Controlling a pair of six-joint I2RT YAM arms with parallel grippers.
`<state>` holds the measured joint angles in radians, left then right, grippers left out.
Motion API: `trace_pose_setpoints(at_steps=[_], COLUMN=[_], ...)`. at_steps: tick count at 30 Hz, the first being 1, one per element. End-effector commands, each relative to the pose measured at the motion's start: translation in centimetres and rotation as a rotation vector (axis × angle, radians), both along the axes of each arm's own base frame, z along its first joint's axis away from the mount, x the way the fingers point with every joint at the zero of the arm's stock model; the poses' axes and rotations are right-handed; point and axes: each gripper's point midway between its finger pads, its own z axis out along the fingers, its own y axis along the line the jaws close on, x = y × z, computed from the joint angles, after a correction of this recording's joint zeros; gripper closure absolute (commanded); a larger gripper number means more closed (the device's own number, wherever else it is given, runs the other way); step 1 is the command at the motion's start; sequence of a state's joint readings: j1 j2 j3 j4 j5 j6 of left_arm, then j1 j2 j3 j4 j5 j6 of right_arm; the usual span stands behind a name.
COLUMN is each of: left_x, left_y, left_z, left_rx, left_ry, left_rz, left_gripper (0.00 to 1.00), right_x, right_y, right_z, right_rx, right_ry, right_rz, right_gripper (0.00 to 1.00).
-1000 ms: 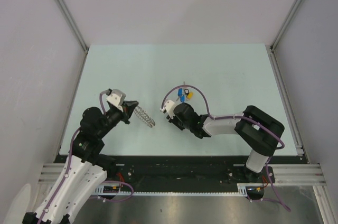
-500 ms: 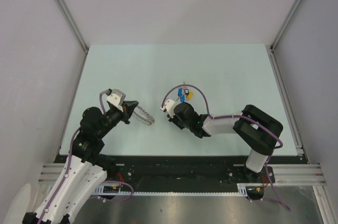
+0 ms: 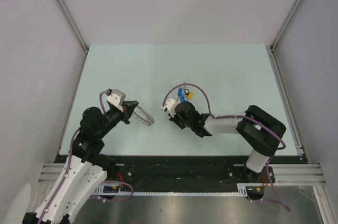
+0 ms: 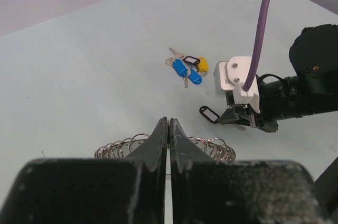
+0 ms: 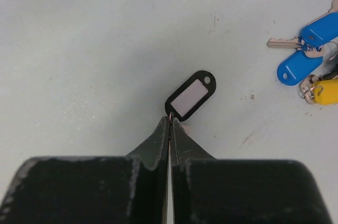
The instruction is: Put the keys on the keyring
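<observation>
My left gripper [image 4: 168,123] is shut on the keyring [image 4: 214,148], a silvery coiled wire ring that sticks out on both sides of the fingers. In the top view the keyring [image 3: 143,116] juts right from the left gripper [image 3: 131,109]. My right gripper [image 5: 170,120] is shut, pinching the near end of a black-rimmed oval key tag [image 5: 190,95] that lies on the table. The rest of the keys [image 3: 185,95], with blue [image 5: 305,50] and yellow [image 5: 323,91] heads, lie just beyond and right of the right gripper [image 3: 168,109]. The keyring and this tag are apart.
The pale green table [image 3: 222,71] is bounded by grey walls on the left, back and right. A purple cable [image 4: 262,23] arcs over the right wrist. Both arm bases sit at the near edge.
The right gripper's jaws have closed onto the end of the black-rimmed tag. The left arm and the keyring have hardly moved.
</observation>
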<state>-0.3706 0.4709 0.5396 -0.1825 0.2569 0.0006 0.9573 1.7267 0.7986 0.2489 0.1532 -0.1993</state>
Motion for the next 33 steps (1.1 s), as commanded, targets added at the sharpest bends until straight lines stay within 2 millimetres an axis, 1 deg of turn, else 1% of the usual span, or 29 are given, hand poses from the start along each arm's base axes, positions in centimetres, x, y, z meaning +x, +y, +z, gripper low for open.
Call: trace_pose_setpoints(at_steps=[1,3,4,5,6,7,8,9,10,11,13,14,16,17,18,20,21,23,26,28,30,31,33], left_x=[0.2,0.1,0.0,0.0,-0.1,-0.2,-0.2,-0.3,-0.4,-0.5,-0.8,-0.9,-1.1,-1.4,-1.5,-1.9,-2.2,-2.4,-3.4,-4.4,-4.7,-5.2,-5.2], left_y=[0.0,-0.2,-0.2,-0.3,-0.5,-0.6,-0.7,-0.8,-1.0,-1.1,-1.6,-1.9,-2.3,-2.7,-2.8,-3.4,-3.7,-4.2,-5.3,-6.2,-6.8,-7.2,-7.7], left_z=[2.1,2.1,2.0,2.1,2.1,2.1,2.2,2.1,2.1,2.2,2.1,2.2,2.0,2.1,2.1,2.0,2.0,2.0,2.1,2.3,2.3,2.2,2.0], left_rx=[-0.017,-0.017,-0.015,-0.015,-0.016,-0.015,-0.016,-0.013,-0.014,-0.014,-0.013,-0.012,-0.009,-0.009,-0.006,-0.007,-0.007,-0.006,-0.008,-0.018,-0.011,-0.003,0.012], left_ry=[-0.073,-0.073,-0.073,-0.073,-0.075,-0.074,-0.079,-0.079,-0.079,-0.085,-0.082,-0.086,-0.083,-0.084,-0.086,-0.081,-0.083,-0.085,-0.099,-0.112,-0.122,-0.126,-0.125], left_rz=[-0.005,-0.018,-0.021,-0.029,-0.041,-0.046,-0.053,-0.061,-0.076,-0.086,-0.121,-0.14,-0.169,-0.2,-0.213,-0.26,-0.283,-0.322,-0.422,-0.512,-0.571,-0.628,-0.678], left_gripper=[0.98,0.99,0.99,0.99,0.99,0.99,0.99,0.99,0.99,0.99,0.99,0.99,1.0,1.0,1.0,1.0,1.0,1.0,1.0,0.99,1.0,1.0,1.0], right_x=[-0.6,-0.7,-1.0,-0.9,-1.5,-1.7,-1.5,-2.2,-2.4,-2.6,-3.3,-3.6,-4.6,-5.3,-6.3,-6.8,-7.4,-7.7,-8.2,-8.4,-8.3,-8.4,-8.4], right_y=[0.3,0.0,0.1,-0.2,-0.3,-0.3,-0.8,-0.8,-0.9,-1.0,-1.4,-1.5,-1.5,-1.8,-1.7,-1.9,-1.8,-1.8,-1.8,-2.0,-2.3,-2.4,-2.7], right_z=[3.4,4.4,5.5,6.0,6.3,7.5,8.0,8.3,8.9,10.2,11.3,12.5,13.5,13.5,14.1,14.7,15.0,15.6,16.6,17.4,17.6,18.2,18.2], right_rx=[0.094,0.113,0.142,0.155,0.166,0.19,0.202,0.215,0.232,0.262,0.303,0.332,0.377,0.378,0.403,0.427,0.442,0.457,0.479,0.49,0.482,0.485,0.473], right_ry=[0.011,0.023,0.028,0.032,0.06,0.055,0.058,0.085,0.09,0.084,0.116,0.108,0.14,0.169,0.193,0.209,0.223,0.223,0.211,0.193,0.185,0.171,0.166], right_rz=[0.026,0.032,0.054,0.054,0.081,0.091,0.092,0.119,0.13,0.143,0.183,0.201,0.274,0.293,0.345,0.378,0.409,0.434,0.457,0.46,0.445,0.447,0.438], right_gripper=[1.0,1.0,1.0,1.0,1.0,1.0,1.0,1.0,1.0,1.0,1.0,1.0,1.0,1.0,1.0,1.0,1.0,1.0,1.0,1.0,1.0,1.0,1.0])
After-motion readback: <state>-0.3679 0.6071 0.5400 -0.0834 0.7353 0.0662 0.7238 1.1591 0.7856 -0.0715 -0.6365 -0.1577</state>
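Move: The right fingers have already closed on the near end of the black-tagged key, whose tag lies about 3 cm straight ahead and 1 cm below. From the right hand, the keyring held by the left gripper is some 10 cm left, 6 cm back and 15 cm up; the blue and yellow key bunch is about 13 cm ahead, 5 cm right and 1 cm below. From the left hand, the black tag lies roughly 7 cm ahead, 13 cm right and 22 cm down. Keep the right fingers pinched on the black-tagged key and lift it straight off the table, then draw back, about 16 cm up and 8 cm back in all, swinging the fingers counter-clockwise and less steeply down until they point left towards the keyring. Meanwhile bring the left gripper, still holding the keyring, some 6 cm right and 4 cm back towards the key, turning it clockwise. ##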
